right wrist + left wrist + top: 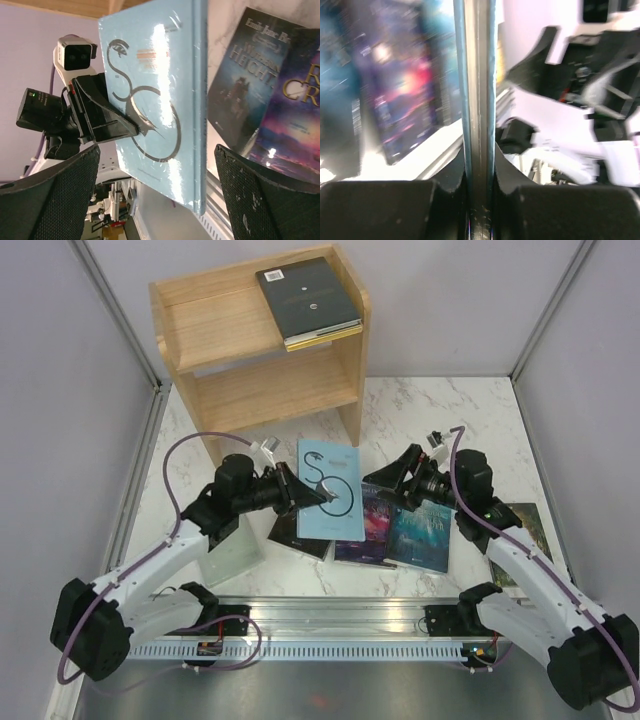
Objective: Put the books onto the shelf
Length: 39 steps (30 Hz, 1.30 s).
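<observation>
A light blue book with a black swirl [330, 490] is held tilted above the table's middle. My left gripper [305, 492] is shut on its left edge. In the left wrist view the jaws [479, 162] pinch the book's edge [479, 75] tight. My right gripper [388, 482] stands open at the book's right side. Its wide-spread fingers [156, 155] straddle the blue cover [150, 75] without touching it. The wooden shelf [215, 335] stands at the back. On its top tier, at the right, a black book [305, 295] lies on a yellow one [325, 337].
Below the held book, a dark purple book [365, 520] and a teal one [420, 535] lie flat, with a dark one [298, 535] to the left. A pale grey-green book [232, 552] lies under the left arm and a dark green-gold one [527, 530] under the right.
</observation>
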Tool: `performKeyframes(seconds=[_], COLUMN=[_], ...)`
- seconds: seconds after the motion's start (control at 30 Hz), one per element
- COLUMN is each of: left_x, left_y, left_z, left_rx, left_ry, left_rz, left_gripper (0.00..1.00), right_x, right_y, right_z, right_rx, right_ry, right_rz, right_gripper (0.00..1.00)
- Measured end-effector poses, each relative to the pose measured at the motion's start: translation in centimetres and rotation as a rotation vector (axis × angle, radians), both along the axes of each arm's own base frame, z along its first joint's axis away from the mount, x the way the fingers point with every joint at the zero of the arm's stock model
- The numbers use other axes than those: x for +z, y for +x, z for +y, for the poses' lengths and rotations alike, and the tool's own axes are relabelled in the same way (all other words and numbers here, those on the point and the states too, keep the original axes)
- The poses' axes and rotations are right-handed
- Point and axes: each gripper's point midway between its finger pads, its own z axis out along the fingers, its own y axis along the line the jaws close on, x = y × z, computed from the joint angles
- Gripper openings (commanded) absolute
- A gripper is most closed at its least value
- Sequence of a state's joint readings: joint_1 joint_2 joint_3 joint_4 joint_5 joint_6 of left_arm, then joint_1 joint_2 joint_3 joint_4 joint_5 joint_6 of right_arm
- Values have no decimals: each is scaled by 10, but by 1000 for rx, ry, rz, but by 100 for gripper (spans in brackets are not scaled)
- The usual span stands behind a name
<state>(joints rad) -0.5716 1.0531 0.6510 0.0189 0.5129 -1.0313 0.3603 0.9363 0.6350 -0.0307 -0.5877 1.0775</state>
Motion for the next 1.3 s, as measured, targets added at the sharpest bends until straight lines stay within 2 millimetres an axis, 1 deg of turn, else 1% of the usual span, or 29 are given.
performKeyframes(seconds=[0.13, 0.17, 0.27, 0.33, 0.43, 0.63, 0.7, 0.8, 1.0, 1.1, 1.2, 1.23, 1.3], left_x=[66, 87, 133, 159, 182, 208, 217, 230, 242, 242, 241, 240, 240], left_y=[3, 3, -1, -3, -3, 3, 6, 12, 25, 30, 33, 34, 35], left_z=[0, 2, 6, 10, 14, 21, 22, 20, 14, 10, 9, 8, 7], left_rx=[28, 40, 56, 69, 96, 164, 180, 194, 209, 210, 211, 211, 211], left_ry=[-93, -121, -189, -230, -257, -282, -291, -306, -324, -328, -327, -328, -328], left_rz=[-102, -135, -213, -252, -284, -298, -304, -313, -303, -298, -289, -286, -283], left_gripper=[2, 2, 2, 2, 2, 2, 2, 2, 2, 2, 2, 2, 2], right_x=[40, 46, 69, 83, 106, 166, 179, 186, 182, 184, 190, 194, 202], right_y=[0, 1, 0, 0, -3, -10, -12, -15, -11, -8, -7, -6, -5], right_z=[0, 0, 0, 0, 1, -1, -2, 0, 13, 22, 34, 37, 45], right_rx=[2, 2, 2, 1, 0, -8, -9, -5, 6, 17, 36, 40, 51], right_ry=[21, 24, 35, 49, 79, 156, 174, 190, 197, 202, 214, 220, 233], right_rz=[-57, -67, -94, -109, -130, -210, -231, -238, -201, -198, -203, -207, -218], right_gripper=[98, 98, 98, 98, 98, 98, 98, 98, 98, 91, 75, 65, 54])
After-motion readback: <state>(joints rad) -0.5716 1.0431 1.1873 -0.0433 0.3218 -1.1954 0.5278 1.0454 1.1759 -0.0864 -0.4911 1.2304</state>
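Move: The left gripper already holds the light-blue book, whose middle lies about 3 cm to its right; the open right gripper it is to meet is roughly 14 cm to its right, about level with it. From the right gripper the book's middle is some 13 cm to the left, level with it. On the table about 20 cm below that gripper, the purple book lies 2 cm ahead and 7 cm left, the teal book 1 cm ahead and 8 cm right. Bring the left gripper up about 24 cm, keeping the light-blue book pinched, tipping its fingers up and turning it slightly counter-clockwise, then ease forward. Raise the open right gripper alongside by some 20 cm, fingers tipping up too, then slide it left towards the book's spine edge and start closing the fingers around that edge, still well short of shut. ##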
